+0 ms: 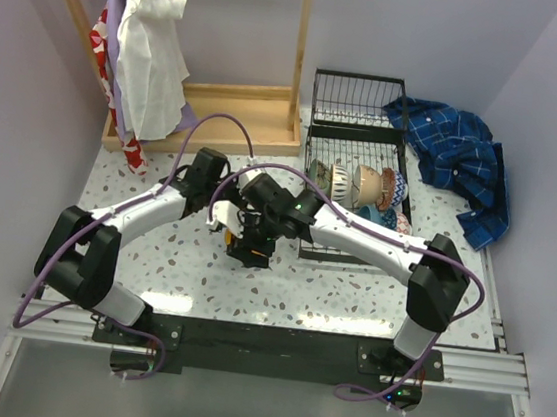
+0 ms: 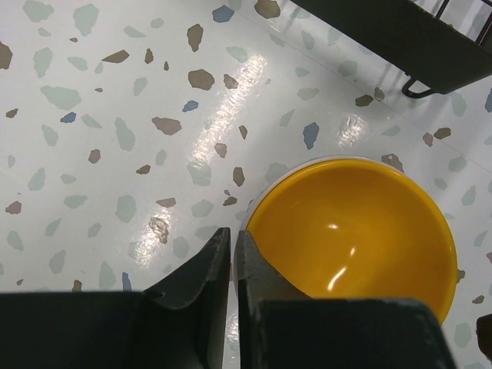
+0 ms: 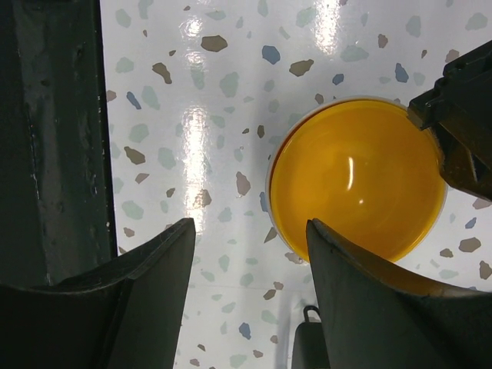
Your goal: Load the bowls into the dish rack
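A yellow bowl (image 2: pixel 354 231) is held above the speckled table, just left of the black wire dish rack (image 1: pixel 354 167). My left gripper (image 2: pixel 232 231) is shut on the yellow bowl's near-left rim, one finger inside and one outside. In the right wrist view the same bowl (image 3: pixel 357 177) lies beside my right gripper (image 3: pixel 250 223), which hangs open over bare table with its right finger (image 3: pixel 361 284) overlapping the bowl's edge. Seen from above, both grippers meet over the bowl (image 1: pixel 250 252). Several other bowls (image 1: pixel 369 186) stand on edge in the rack.
The rack's dark base (image 2: pixel 400 38) runs close along the yellow bowl's far side. A wooden clothes stand (image 1: pixel 239 113) with hanging cloths (image 1: pixel 151 43) stands at the back left. A blue plaid shirt (image 1: pixel 456 153) lies right of the rack.
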{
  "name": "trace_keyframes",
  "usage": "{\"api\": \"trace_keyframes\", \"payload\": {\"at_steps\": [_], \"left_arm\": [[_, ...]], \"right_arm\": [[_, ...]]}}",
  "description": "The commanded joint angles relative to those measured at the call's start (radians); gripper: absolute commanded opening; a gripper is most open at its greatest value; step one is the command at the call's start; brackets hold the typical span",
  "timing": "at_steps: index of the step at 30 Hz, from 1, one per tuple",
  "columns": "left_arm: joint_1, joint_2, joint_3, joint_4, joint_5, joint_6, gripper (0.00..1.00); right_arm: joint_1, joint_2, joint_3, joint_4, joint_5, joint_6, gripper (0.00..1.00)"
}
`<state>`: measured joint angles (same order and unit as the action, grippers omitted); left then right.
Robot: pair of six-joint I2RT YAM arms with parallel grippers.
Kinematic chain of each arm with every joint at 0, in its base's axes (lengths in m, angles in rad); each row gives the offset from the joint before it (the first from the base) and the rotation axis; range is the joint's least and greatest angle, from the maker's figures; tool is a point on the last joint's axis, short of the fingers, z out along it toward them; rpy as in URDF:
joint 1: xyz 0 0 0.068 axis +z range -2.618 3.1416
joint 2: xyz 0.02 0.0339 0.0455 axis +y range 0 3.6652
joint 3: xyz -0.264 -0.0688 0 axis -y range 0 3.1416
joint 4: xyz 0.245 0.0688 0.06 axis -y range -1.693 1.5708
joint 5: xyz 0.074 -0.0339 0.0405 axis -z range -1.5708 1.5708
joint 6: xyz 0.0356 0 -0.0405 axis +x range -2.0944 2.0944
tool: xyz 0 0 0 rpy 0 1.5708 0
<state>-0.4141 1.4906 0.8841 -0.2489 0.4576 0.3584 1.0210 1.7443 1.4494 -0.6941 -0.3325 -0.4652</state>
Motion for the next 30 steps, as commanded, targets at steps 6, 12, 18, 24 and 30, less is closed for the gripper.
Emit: {"api": "trace_keyframes", "payload": {"at_steps": [6, 12, 18, 24, 30], "left_arm": [[0.014, -0.001, -0.020, 0.048, 0.001, 0.005, 0.14], [0.017, 0.011, -0.022, 0.053, 0.006, 0.004, 0.14], [0.021, 0.017, -0.027, 0.057, 0.009, -0.001, 0.15], [0.024, 0.011, -0.034, 0.060, 0.015, -0.002, 0.15], [0.028, 0.003, -0.043, 0.066, 0.016, -0.003, 0.16]], "right_arm": [[0.005, 0.032, 0.043, 0.015, -0.003, -0.030, 0.64], [0.005, 0.066, 0.048, 0.034, 0.030, -0.055, 0.64], [0.007, 0.104, 0.069, 0.031, 0.027, -0.059, 0.61], [0.007, 0.130, 0.081, 0.038, 0.006, -0.041, 0.53], [0.005, 0.139, 0.088, 0.030, -0.010, -0.030, 0.38]]}}
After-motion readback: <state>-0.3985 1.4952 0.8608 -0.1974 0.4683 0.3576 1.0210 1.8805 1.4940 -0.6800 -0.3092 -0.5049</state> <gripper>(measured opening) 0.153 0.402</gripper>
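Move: The yellow bowl, its rim already pinched in the left fingers, lies roughly 6 cm ahead of the right hand, some 2 cm to its left and about 7 cm below; the left hand has it about 5 cm back, 3 cm to the right and 3 cm below. From the right hand, the dish rack's middle is about 17 cm ahead and 23 cm right, the green bowl in it about 20 cm ahead and 13 cm right. The yellow bowl's near rim, the side away from the left gripper, is what the right hand goes for: it sinks about 4 cm, easing roughly 1 cm forward and left, to bring one finger over the inside and the other outside. As it slows, its half-open fingers start closing around the rim and are still well apart at the end. The left hand stays put, keeping its pinch. ##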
